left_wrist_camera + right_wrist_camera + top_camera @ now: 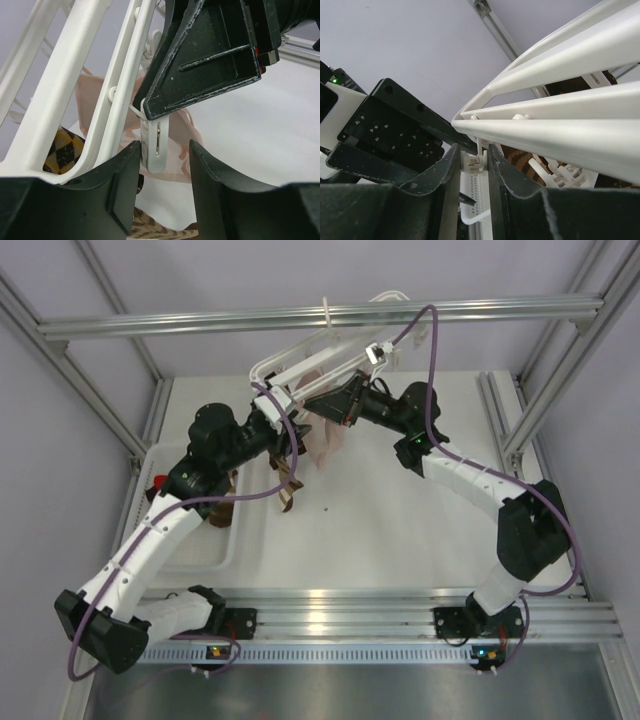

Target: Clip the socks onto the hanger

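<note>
The white hanger [300,352] hangs tilted from the grey rail, and its bars [560,125] cross the right wrist view. My right gripper [474,152] is shut on the top of one small white clip [483,161] under a bar. My left gripper [164,150] is open around the lower end of that clip [156,145], with the clip close to the left finger [122,185] and a gap on the other side. A striped brown and cream sock [160,229] shows below the open jaws, gripped by neither finger. From above, a striped sock [288,485] dangles under the left gripper [292,410].
Pale pink socks [325,440] hang from the hanger beside the right gripper [322,400]. A white tray [230,550] on the left holds another brown sock [220,512]. A brown and yellow diamond-pattern sock [65,150] shows behind the hanger bars. The grey aluminium rail [480,310] spans the back.
</note>
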{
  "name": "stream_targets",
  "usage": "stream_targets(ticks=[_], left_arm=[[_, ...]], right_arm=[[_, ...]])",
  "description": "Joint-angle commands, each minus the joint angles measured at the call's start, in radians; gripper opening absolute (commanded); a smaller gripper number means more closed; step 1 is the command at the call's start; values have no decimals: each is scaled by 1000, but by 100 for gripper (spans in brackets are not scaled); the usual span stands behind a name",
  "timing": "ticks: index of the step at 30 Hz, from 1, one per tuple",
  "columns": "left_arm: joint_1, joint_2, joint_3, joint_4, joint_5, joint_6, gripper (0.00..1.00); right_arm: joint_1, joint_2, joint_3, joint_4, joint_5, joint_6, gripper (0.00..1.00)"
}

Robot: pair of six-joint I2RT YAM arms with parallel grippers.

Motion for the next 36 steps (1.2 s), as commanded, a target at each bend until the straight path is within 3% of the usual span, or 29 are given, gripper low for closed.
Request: stream_targets(ticks=[1,5,9,10,11,14,16,19,24,29,36], left_arm=[[4,11,45,109,-34,47,48],[-8,26,50,126,-51,77,42],[-13,34,47,126,-34,97,23],[-13,34,45,126,-36,92,20],[-13,36,44,126,-34,89,17],[-13,33,42,126,-28,84,8],[-13,31,44,125,-32,75,5],[-13,28,42,126,-26,66,3],[-13,23,41,122,-23,60,3],[-13,22,36,116,-8,58,3],[-14,22,35,113,0,61,3]], right_arm=[[-1,-48,31,23,-45,13,0],[2,-45,33,13,-48,11,0],[6,-43,38,10,-53,10,2],[4,-40,38,8,-53,14,6],[7,-40,38,2,-50,17,19],[7,-36,48,-30,-44,28,39],[7,-28,48,-27,-41,37,46],[9,-20,51,-13,-38,46,47],[9,-11,54,-6,-24,56,35],[9,-10,59,-12,4,63,58],[9,6,79,-23,28,68,56]])
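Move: The clip hangs almost between the left hand's open fingers, about 1 cm ahead and 1 cm to the right, level with it; it sits right at the right hand's point, already pinched there. From the left hand, the hanger's near corner is some 3 cm ahead, 2 cm left and 2 cm above. The brown sock dangles roughly 3 cm back, 3 cm left and 10 cm below, and the pink sock about 4 cm ahead, 4 cm right and 8 cm below. Forward by only about 1 cm, with the wrist tipping up some 5 degrees, the left hand eases onto the clip and closes its half-open fingers until they pinch it from both sides. The right hand, nearly in place, then opens and lets go, sinking about half a centimetre and rising slightly more, its spread fingers staying around the clip. ##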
